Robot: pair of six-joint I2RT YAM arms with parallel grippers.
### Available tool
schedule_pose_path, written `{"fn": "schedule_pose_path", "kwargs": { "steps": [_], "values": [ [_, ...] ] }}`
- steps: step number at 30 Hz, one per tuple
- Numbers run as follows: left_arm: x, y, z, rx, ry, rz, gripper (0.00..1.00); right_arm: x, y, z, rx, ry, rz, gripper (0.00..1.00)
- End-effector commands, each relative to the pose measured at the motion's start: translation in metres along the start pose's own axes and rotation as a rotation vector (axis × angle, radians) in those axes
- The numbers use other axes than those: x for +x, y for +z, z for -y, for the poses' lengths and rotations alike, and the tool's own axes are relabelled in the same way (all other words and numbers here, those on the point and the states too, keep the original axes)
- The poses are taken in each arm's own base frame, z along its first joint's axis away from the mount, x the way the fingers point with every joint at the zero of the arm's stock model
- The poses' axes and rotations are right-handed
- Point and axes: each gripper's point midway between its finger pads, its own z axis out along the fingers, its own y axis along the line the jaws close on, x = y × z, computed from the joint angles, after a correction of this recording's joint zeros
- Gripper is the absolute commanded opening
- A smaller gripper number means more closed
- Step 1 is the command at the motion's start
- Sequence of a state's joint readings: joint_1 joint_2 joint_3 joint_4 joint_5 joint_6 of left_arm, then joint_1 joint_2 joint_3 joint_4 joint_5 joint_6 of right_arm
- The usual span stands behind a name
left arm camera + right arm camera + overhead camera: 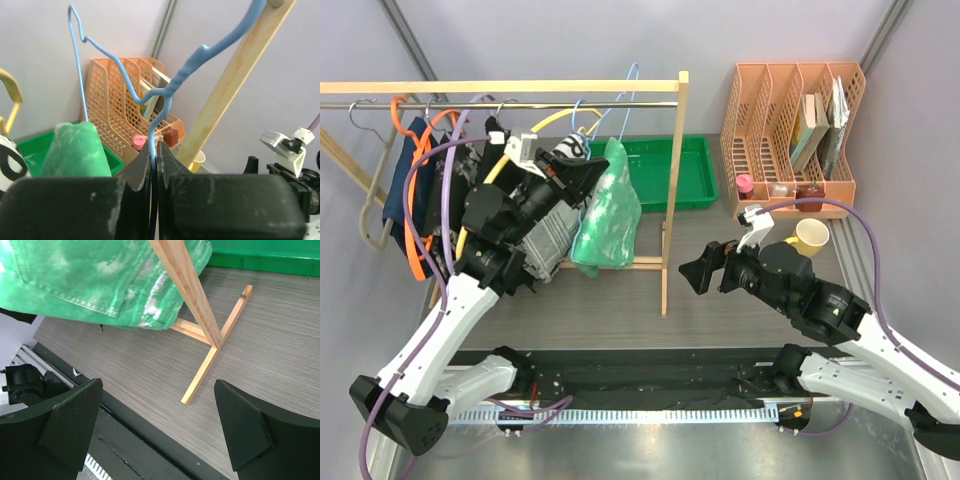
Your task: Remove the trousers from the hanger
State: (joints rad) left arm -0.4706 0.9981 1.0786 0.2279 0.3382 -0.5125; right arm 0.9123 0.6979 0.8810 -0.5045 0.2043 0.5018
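The green mottled trousers [608,210] hang from the light blue wire hanger [627,95], whose hook is over the rail near the rack's right post. My left gripper [576,176] is shut on the hanger's wire just left of the trousers. In the left wrist view the blue wire [167,95] runs down between the closed fingers of the left gripper [154,150], with the trousers [75,150] to the left. My right gripper [703,268] is open and empty, right of the post. In the right wrist view the right gripper [157,425] sits well above the table, to the right of the trousers [90,280].
The wooden rack's post [675,190] and foot [210,365] stand between the arms. Other garments, a yellow hanger [555,120] and an orange hanger [415,250] hang to the left. A green tray [665,170], an orange file rack [790,130] and a yellow cup [810,237] stand behind.
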Motion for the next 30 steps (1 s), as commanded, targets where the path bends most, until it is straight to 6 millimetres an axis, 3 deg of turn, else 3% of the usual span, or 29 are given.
{"fn": "schedule_pose_path", "kwargs": {
  "steps": [1,8,9,13,22,30],
  "values": [
    [-0.060,-0.004,0.020,0.073,0.224,0.244,0.00,-0.016,0.001,-0.003,0.009,-0.018,0.038,1.00],
    [-0.088,-0.006,0.023,0.081,0.284,0.423,0.00,-0.012,0.009,0.000,0.031,-0.039,0.013,1.00],
    [-0.099,-0.011,0.028,0.093,0.302,0.484,0.00,-0.011,0.010,0.000,0.031,-0.040,0.011,1.00],
    [-0.110,-0.023,0.031,0.099,0.314,0.594,0.00,-0.007,0.016,0.003,0.047,-0.052,-0.002,1.00],
    [-0.128,-0.033,0.051,0.182,0.375,0.710,0.00,-0.005,0.021,0.003,0.052,-0.077,-0.014,1.00],
    [-0.130,-0.045,0.061,0.216,0.385,0.729,0.00,-0.006,0.027,0.001,0.055,-0.085,-0.024,1.00]
  ]
}}
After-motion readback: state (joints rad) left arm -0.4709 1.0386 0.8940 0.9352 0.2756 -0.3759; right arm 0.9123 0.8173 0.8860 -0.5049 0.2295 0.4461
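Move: The left hand already pinches the blue hanger's near shoulder, just below the hook. The rail is about 8 cm ahead and 4 cm above it. The green trousers hang some 14 cm below, about 4 cm ahead and 3 cm right; the newspaper-print trousers are 7 cm left, 2 cm ahead, equally low. The rack's end post top stands 8 cm ahead, 11 cm right. From the right hand, the green trousers lie about 8 cm ahead, 15 cm left, 3 cm up. Keeping its pinch on the blue hanger, the left hand first eases about 1.5 cm forward towards the rail, then lifts, rising nearly 6 cm in all while drawing back a little and drifting 2 cm left. Its fingers tip upward some 30 degrees, levering the hanger's far end up. The empty right hand, wide open, sinks about 3 cm and creeps forward. ##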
